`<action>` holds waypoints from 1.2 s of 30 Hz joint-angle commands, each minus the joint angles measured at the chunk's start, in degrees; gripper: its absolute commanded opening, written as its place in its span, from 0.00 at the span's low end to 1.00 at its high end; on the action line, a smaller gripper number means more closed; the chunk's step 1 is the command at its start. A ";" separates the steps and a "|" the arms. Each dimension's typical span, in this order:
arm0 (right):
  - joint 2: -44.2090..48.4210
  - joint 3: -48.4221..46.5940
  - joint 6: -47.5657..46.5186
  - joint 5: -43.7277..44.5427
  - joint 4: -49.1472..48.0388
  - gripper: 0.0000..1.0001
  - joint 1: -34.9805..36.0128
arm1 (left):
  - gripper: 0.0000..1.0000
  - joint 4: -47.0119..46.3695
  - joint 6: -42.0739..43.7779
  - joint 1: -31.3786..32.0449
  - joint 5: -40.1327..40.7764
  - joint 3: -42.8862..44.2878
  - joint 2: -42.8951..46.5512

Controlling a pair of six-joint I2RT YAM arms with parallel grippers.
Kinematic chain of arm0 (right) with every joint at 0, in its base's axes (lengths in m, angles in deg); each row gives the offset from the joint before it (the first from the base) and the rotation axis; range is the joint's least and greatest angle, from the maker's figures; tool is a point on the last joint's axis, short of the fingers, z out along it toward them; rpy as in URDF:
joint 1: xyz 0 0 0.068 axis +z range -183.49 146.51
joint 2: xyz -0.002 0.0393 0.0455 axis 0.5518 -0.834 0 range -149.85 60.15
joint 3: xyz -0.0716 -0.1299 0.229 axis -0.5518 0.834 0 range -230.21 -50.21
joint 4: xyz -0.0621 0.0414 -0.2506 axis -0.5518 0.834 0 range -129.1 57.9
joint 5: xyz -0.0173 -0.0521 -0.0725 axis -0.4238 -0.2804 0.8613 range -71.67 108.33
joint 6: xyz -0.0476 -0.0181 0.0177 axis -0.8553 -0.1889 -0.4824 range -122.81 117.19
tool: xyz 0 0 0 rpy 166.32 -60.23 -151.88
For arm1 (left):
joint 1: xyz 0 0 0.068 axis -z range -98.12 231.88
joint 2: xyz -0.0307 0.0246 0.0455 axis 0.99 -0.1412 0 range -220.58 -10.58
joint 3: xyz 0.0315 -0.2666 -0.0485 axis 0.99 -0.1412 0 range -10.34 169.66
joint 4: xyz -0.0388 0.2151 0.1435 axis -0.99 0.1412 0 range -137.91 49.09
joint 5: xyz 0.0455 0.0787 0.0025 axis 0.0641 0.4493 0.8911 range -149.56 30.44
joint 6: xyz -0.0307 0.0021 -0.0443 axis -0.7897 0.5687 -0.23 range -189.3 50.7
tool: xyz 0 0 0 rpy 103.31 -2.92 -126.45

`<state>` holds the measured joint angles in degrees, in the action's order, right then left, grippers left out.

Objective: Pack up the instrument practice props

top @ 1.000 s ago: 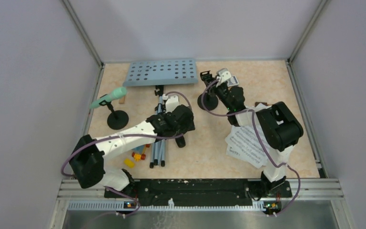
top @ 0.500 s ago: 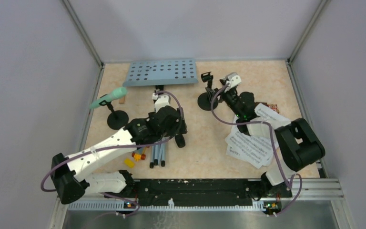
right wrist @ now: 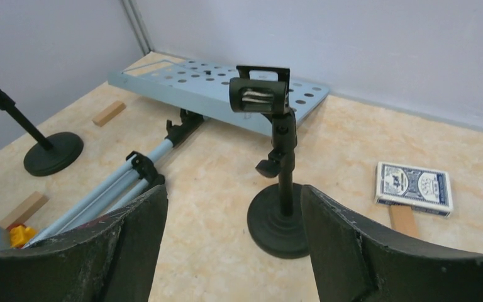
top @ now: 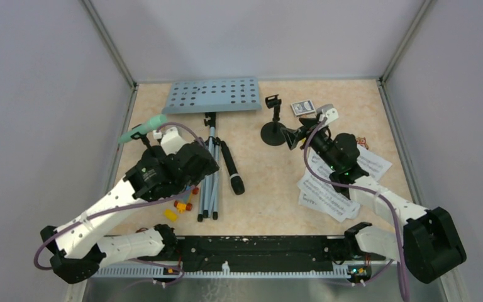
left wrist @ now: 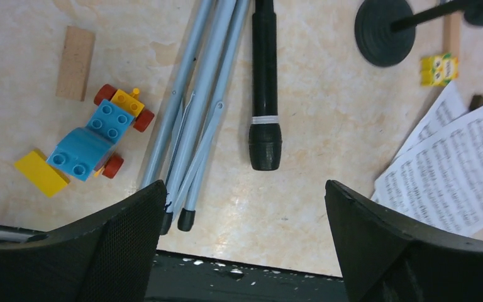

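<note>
The pale-blue music desk (top: 214, 95) lies flat at the back, its silver tripod pole (top: 210, 176) running toward me. A black microphone (top: 231, 167) lies beside the pole. The mint-green microphone (top: 141, 129) sits tilted in the left holder, whose base (right wrist: 53, 153) shows in the right wrist view. The second mic holder (top: 275, 129) stands upright with an empty clip (right wrist: 259, 91). Sheet-music pages (top: 333, 189) lie at the right. My left gripper (left wrist: 245, 226) hangs open high above the tripod feet (left wrist: 185, 217). My right gripper (right wrist: 233, 233) is open, just short of the holder's base (right wrist: 280, 220).
A deck of cards (top: 302, 107) lies behind the right holder, a wooden block (right wrist: 404, 220) next to it. Toy bricks (left wrist: 88, 145) and a tan block (left wrist: 75, 53) sit left of the tripod legs. A small yellow box (left wrist: 439, 68) lies near the holder. Walls enclose three sides.
My right gripper has opened and drawn back toward the near right, uncovering the card deck. The left arm has swung left and up, uncovering the black microphone.
</note>
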<state>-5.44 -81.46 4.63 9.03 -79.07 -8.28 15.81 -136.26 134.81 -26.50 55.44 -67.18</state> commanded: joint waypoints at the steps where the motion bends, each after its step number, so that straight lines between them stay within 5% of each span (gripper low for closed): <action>1: 4.50 1.05 3.61 0.20 7.35 0.76 -0.29 | 0.99 11.44 -13.83 0.16 6.98 8.99 1.45; 7: 7.65 1.83 8.98 2.07 11.85 0.75 -0.24 | 0.99 11.99 -7.44 0.01 16.00 23.47 -3.13; 11: 9.51 2.44 11.29 1.67 13.10 0.74 -0.25 | 0.99 4.74 7.54 -2.68 17.69 33.11 -9.11; 17: 11.57 3.71 11.43 1.72 16.18 0.74 -0.21 | 0.99 -8.42 27.22 -29.10 -9.05 45.76 -20.51; 23: 13.34 5.06 11.86 1.96 17.37 0.74 -0.21 | 0.99 -1.77 28.67 -41.69 -15.60 64.67 -31.89; 29: 13.49 4.64 15.08 3.91 19.99 0.73 -0.23 | 0.99 2.19 26.60 -59.10 -24.21 59.85 -32.19; 36: 9.23 -0.62 18.75 4.11 30.32 0.73 -0.29 | 0.99 0.50 25.24 -67.82 -23.32 47.82 -26.79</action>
<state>5.93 -77.32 20.44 12.81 -54.11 -8.28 16.58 -110.29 69.76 -47.87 106.41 -97.36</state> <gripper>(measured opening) 0.732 0.987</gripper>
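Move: The green microphone on its stand lies about 15 cm ahead of the left gripper, 23 cm to its left and some 5 cm lower. A wooden block lies on the table roughly 14 cm beyond that microphone, about level with it sideways. Nearer the left gripper and some 20 cm below it are the folded tripod legs, 9 cm ahead and 3 cm left, and the black microphone, 10 cm ahead and 4 cm right. From the right gripper the green microphone is about 48 cm left, level in reach, 6 cm lower. Lift the open left gripper steeply some 20 cm, then swing it forward and on to the left towards the green microphone, ending about 24 cm left and 17 cm forward, sinking about 6 cm at the end. Turn it some 30 degrees counter-clockwise on the way. Meanwhile lower the empty right gripper about 7 cm and draw it back a little, tipping its fingers down. ##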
